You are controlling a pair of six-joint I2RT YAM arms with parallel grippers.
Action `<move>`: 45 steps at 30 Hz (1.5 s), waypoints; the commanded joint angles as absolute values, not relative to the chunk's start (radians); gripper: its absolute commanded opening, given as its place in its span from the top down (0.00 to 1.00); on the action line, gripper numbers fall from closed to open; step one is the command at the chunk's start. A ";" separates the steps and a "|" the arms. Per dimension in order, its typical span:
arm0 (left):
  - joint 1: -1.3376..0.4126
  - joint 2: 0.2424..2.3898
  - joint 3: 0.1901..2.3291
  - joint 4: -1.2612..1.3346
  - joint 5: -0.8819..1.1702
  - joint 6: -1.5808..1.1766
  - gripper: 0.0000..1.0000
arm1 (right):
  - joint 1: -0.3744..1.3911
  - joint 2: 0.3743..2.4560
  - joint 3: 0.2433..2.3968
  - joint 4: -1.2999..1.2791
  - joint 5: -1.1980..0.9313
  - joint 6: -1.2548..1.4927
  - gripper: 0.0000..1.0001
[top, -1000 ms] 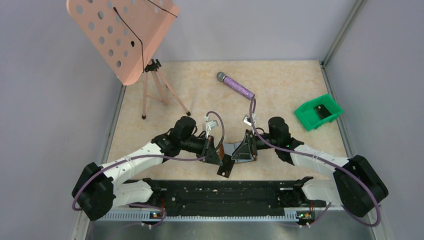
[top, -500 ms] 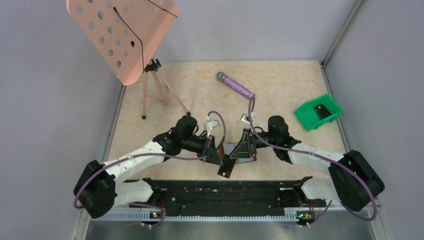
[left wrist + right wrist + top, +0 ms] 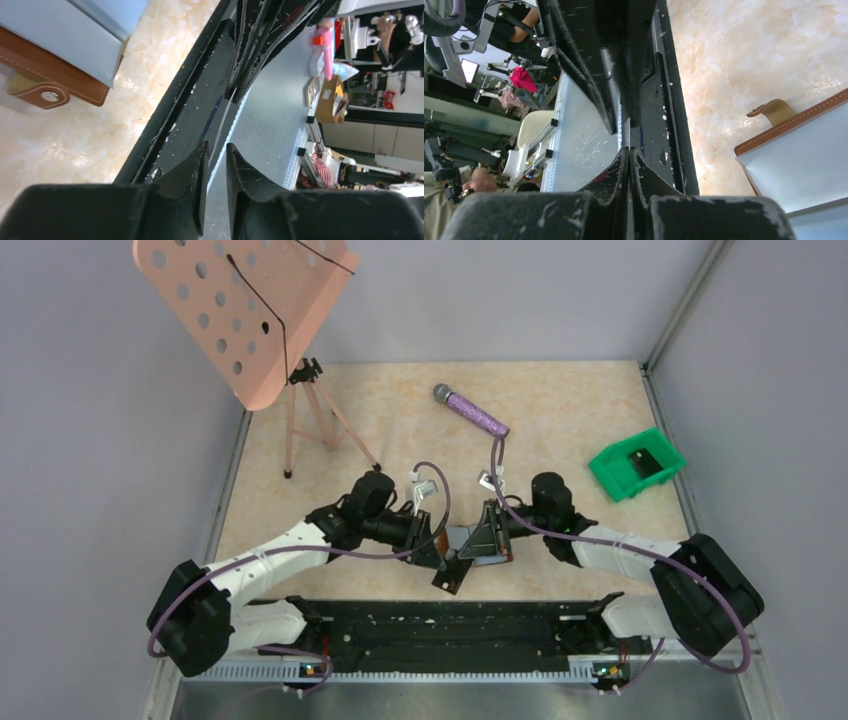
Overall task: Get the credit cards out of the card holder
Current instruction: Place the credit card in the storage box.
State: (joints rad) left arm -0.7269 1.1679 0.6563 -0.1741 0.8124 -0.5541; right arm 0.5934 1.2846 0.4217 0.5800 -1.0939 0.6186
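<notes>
The card holder (image 3: 466,539) lies open on the table between my two grippers, grey-blue panels up and a brown flap toward the left. The left wrist view has it at top left (image 3: 60,75), the right wrist view at the right edge (image 3: 804,150). My left gripper (image 3: 436,554) (image 3: 216,147) stands beside it, open by a narrow gap with a thin dark card still between its fingers. My right gripper (image 3: 484,538) (image 3: 629,150) is shut beside the holder. A thin pale strip runs out from its seam; it is the edge of that card. Another dark card lies in the green bin.
A black rail (image 3: 450,635) runs along the near edge, just past both sets of fingertips (image 3: 190,115) (image 3: 644,75). Further back lie a purple microphone (image 3: 472,413), a pink music stand (image 3: 240,310) on a tripod at the left, and a green bin (image 3: 636,465) at the right.
The right gripper's jaws have closed and the right arm has edged left. The left gripper's jaws have parted slightly. The card holder stays where it was.
</notes>
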 commanded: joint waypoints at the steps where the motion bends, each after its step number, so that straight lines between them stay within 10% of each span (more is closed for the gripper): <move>1: -0.715 1.145 0.709 -0.192 0.731 -0.546 0.59 | 0.593 1.259 0.463 0.577 -1.025 0.601 1.00; 10: -0.701 1.081 0.775 -0.338 0.508 -0.495 0.02 | 0.530 1.115 0.504 0.254 -0.756 0.501 1.00; 31: -0.700 0.903 0.951 -0.726 0.038 -0.306 0.01 | 0.137 0.818 0.701 -0.212 0.314 0.576 1.00; 45: -0.702 0.837 0.871 -0.669 0.065 -0.324 0.01 | -0.161 0.994 0.801 -0.124 0.501 0.534 1.00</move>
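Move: The right hand holds the black card, with the green storage box some 28 cm ahead of it, 43 cm to its right and 14 cm lower; an earlier card already lies in the box, about 2 cm right of the box's middle. The open card holder sits on the table roughly 8 cm ahead and 2 cm right of the right hand, 14 cm below. From the left hand the box is about 30 cm ahead and 47 cm right. The left fingers, just parting at the card, open wide and come free of it while the right keeps its pinch. The right hand sweeps about 38 cm right and 19 cm forward to the box, ending some 6 cm higher and turned clockwise about 120 degrees. The left hand draws away, first forward, then mostly left and up, tipping its fingers down and forward. ##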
